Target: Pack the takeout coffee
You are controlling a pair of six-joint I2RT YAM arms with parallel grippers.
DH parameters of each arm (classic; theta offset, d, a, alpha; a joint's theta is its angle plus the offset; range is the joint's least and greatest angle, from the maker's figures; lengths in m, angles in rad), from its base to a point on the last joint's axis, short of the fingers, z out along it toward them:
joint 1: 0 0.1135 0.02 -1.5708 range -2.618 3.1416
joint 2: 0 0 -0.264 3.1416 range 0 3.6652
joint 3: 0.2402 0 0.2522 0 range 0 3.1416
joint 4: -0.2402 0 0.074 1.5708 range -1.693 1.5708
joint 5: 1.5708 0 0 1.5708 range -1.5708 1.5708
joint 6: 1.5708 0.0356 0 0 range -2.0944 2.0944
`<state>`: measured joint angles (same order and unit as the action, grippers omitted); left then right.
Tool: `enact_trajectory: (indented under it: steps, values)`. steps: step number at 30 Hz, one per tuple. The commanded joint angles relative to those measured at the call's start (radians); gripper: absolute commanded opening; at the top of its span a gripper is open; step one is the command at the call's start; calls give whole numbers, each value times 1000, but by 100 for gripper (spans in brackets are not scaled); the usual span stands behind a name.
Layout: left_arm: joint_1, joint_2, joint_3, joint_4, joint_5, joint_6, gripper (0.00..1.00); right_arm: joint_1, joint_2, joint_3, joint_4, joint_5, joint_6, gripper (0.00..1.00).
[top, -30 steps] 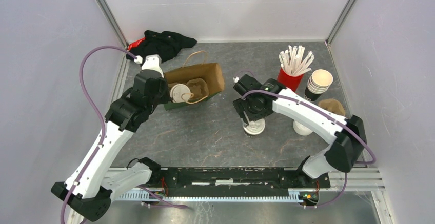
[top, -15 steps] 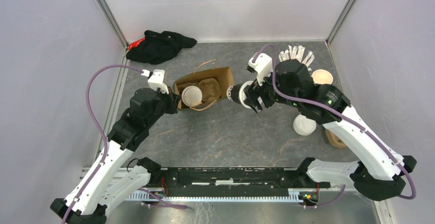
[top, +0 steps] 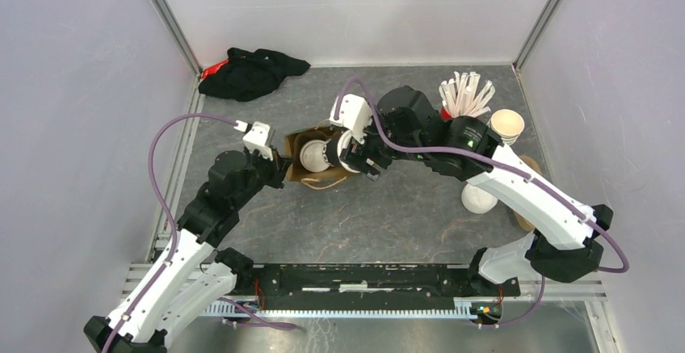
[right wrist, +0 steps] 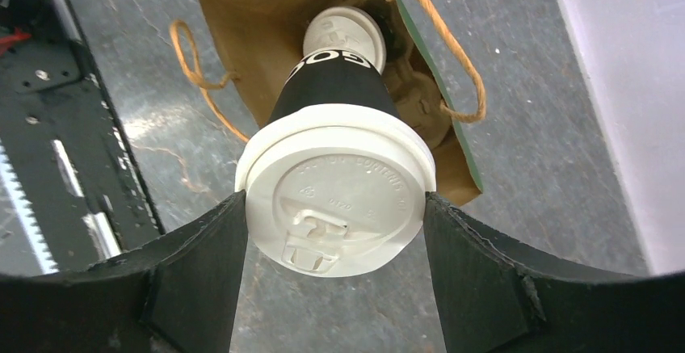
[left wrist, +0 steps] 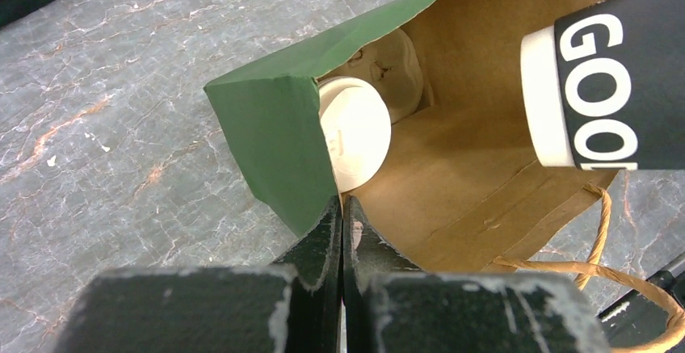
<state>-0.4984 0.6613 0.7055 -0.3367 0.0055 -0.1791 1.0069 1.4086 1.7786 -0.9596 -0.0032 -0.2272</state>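
Observation:
One takeout coffee cup (right wrist: pixel 335 94), dark with a white lid (right wrist: pixel 335 199), lies sideways in the air with my right gripper (right wrist: pixel 333 208) shut on the lid's rim. Its base points into the mouth of a brown paper bag (top: pixel 300 136) standing upright. In the left wrist view the cup (left wrist: pixel 622 86) enters from the right. The second takeout coffee cup is inside the bag, only its white lid (left wrist: pixel 355 131) showing. My left gripper (left wrist: pixel 341 216) is shut on the bag's green-backed edge (left wrist: pixel 279 127). From above, the right gripper (top: pixel 355 155) is at the bag's mouth and the left gripper (top: pixel 283 167) at its left rim.
A black cloth (top: pixel 254 70) lies at the back left. At the back right stand a red cup of white sticks (top: pixel 462 102) and a stack of lidless cups (top: pixel 505 127). A loose white lid (top: pixel 478 199) lies under the right arm. The bag's twine handle (right wrist: pixel 460 54) hangs loose.
My right arm lifted the cup off the table, swung it left, tipped it sideways and brought it to the bag's mouth. The left gripper drew the bag rightwards and nearer.

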Motion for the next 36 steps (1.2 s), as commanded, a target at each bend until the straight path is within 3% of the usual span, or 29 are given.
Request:
enact_trajectory:
  steps: [1,10,16,27,36]
  values:
    - [5,-11,-9,88,26,37,2,33,24,13,-4,126,-115,48]
    - [6,-49,-99,158,31,39,2,89,138,7,13,254,-282,46]
    - [6,-48,-126,198,61,0,2,126,170,-36,34,330,-401,39]
    - [5,-42,-102,187,158,-34,2,132,220,-144,101,508,-458,34]
    - [6,-93,-129,122,180,-20,2,76,270,-117,116,453,-470,33]
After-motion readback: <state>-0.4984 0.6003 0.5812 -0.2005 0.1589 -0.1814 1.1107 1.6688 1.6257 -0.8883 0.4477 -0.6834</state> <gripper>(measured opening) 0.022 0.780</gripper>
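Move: My right hand holds the lidded coffee cup by its lid end. The green bag's open mouth is centred about 7 cm to its left, 3 cm ahead and 11 cm below. The coffee already packed sits roughly 10 cm left, 4 cm ahead and deep down, and the near rope handle is some 8 cm left and 3 cm back, at rim height. From my left hand, pinching the rim's left corner, the mouth is 9 cm right and 4 cm ahead. I lower the held coffee about 12 cm into the bag with my right hand while easing it forward some 6 cm, swinging the wrist about 45 degrees so the fingers point more steeply down and forward. Both grips stay as they are; my left hand sinks slightly, then draws the rim about 2 cm right, ending a little back, towards the cup. ##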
